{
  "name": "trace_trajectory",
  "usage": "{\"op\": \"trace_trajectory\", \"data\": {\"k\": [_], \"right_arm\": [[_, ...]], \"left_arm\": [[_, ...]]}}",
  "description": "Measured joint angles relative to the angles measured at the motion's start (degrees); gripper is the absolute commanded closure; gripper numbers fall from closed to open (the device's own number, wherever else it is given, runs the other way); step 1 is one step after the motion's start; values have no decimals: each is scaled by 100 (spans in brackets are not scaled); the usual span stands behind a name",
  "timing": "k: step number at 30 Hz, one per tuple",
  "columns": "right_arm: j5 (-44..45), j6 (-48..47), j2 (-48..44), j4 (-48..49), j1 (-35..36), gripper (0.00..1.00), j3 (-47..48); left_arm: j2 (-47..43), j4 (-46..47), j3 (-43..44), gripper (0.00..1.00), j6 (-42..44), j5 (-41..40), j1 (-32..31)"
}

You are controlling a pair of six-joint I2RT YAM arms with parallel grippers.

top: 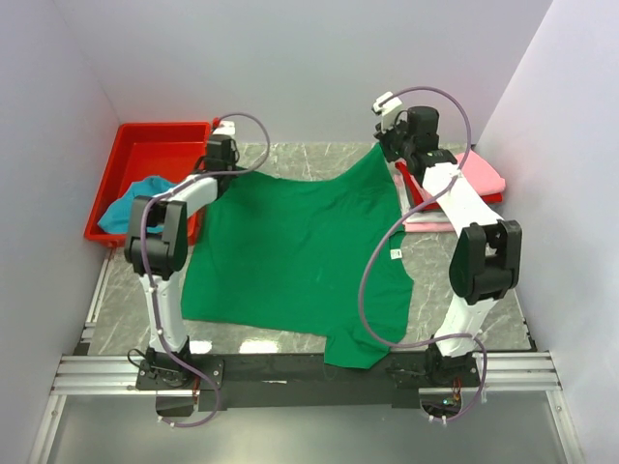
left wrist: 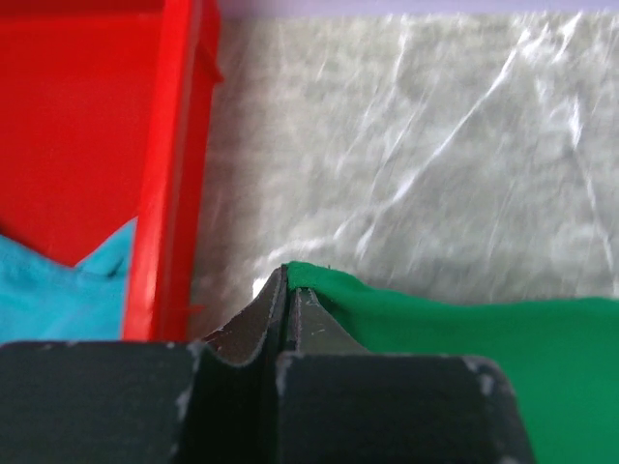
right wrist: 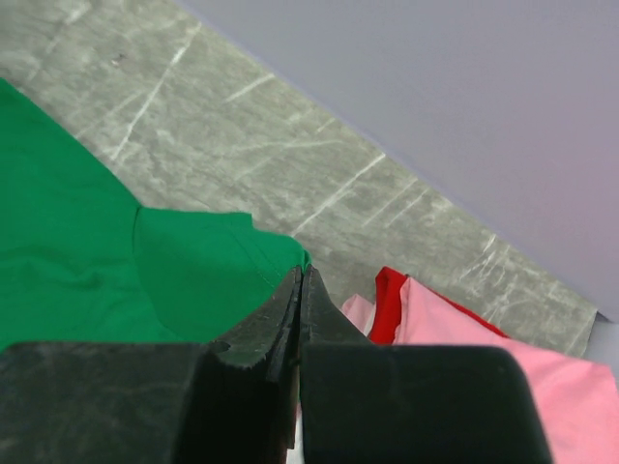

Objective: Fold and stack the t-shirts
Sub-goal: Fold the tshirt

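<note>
A bright green t-shirt lies spread across the table, its small white label near the right edge. My left gripper is shut on the shirt's far-left corner, next to the red tray; in the left wrist view the green cloth leaves the pinched tips. My right gripper is shut on the far-right corner and holds it raised off the table. In the right wrist view the green cloth meets the closed tips. Pink, red and whitish t-shirts are stacked at the right.
A red plastic tray stands at the far left with a teal-blue t-shirt lying inside its near part. White walls close in the back and both sides. The shirt's near-right sleeve reaches over the black rail at the front.
</note>
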Motion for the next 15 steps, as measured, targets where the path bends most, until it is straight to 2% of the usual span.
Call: {"op": "trace_trajectory", "data": {"k": [6, 11, 15], "right_arm": [[-90, 52, -140, 122, 0, 100, -221], [-98, 76, -140, 90, 0, 100, -352], [-94, 76, -140, 136, 0, 100, -361]], "left_arm": [[638, -164, 481, 100, 50, -562, -221], [1268, -691, 1080, 100, -15, -831, -72], [1412, -859, 1226, 100, -44, -927, 83]]}}
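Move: My left fingers already grip the green t-shirt's far-left corner; the bare table spot for it lies about 2 cm ahead, 3 cm to the left and 9 cm below. From that hand the red bin's middle is some 25 cm left and level, its blue cloth about 27 cm left and 5 cm back. My right hand holds the far-right corner: from it the shirt's spread middle lies roughly 18 cm back, 23 cm left and 23 cm below, and the folded stack about 24 cm right and 2 cm back. I lower my left hand about 7 cm towards the table beside the bin's right wall, easing it a little forward first and swinging some 3 cm left towards the bin as it sinks. The wrist tips down and turns counter-clockwise by about 10 degrees each way, fingers still pinching the cloth. My right hand all but stays, keeping its corner held high. ##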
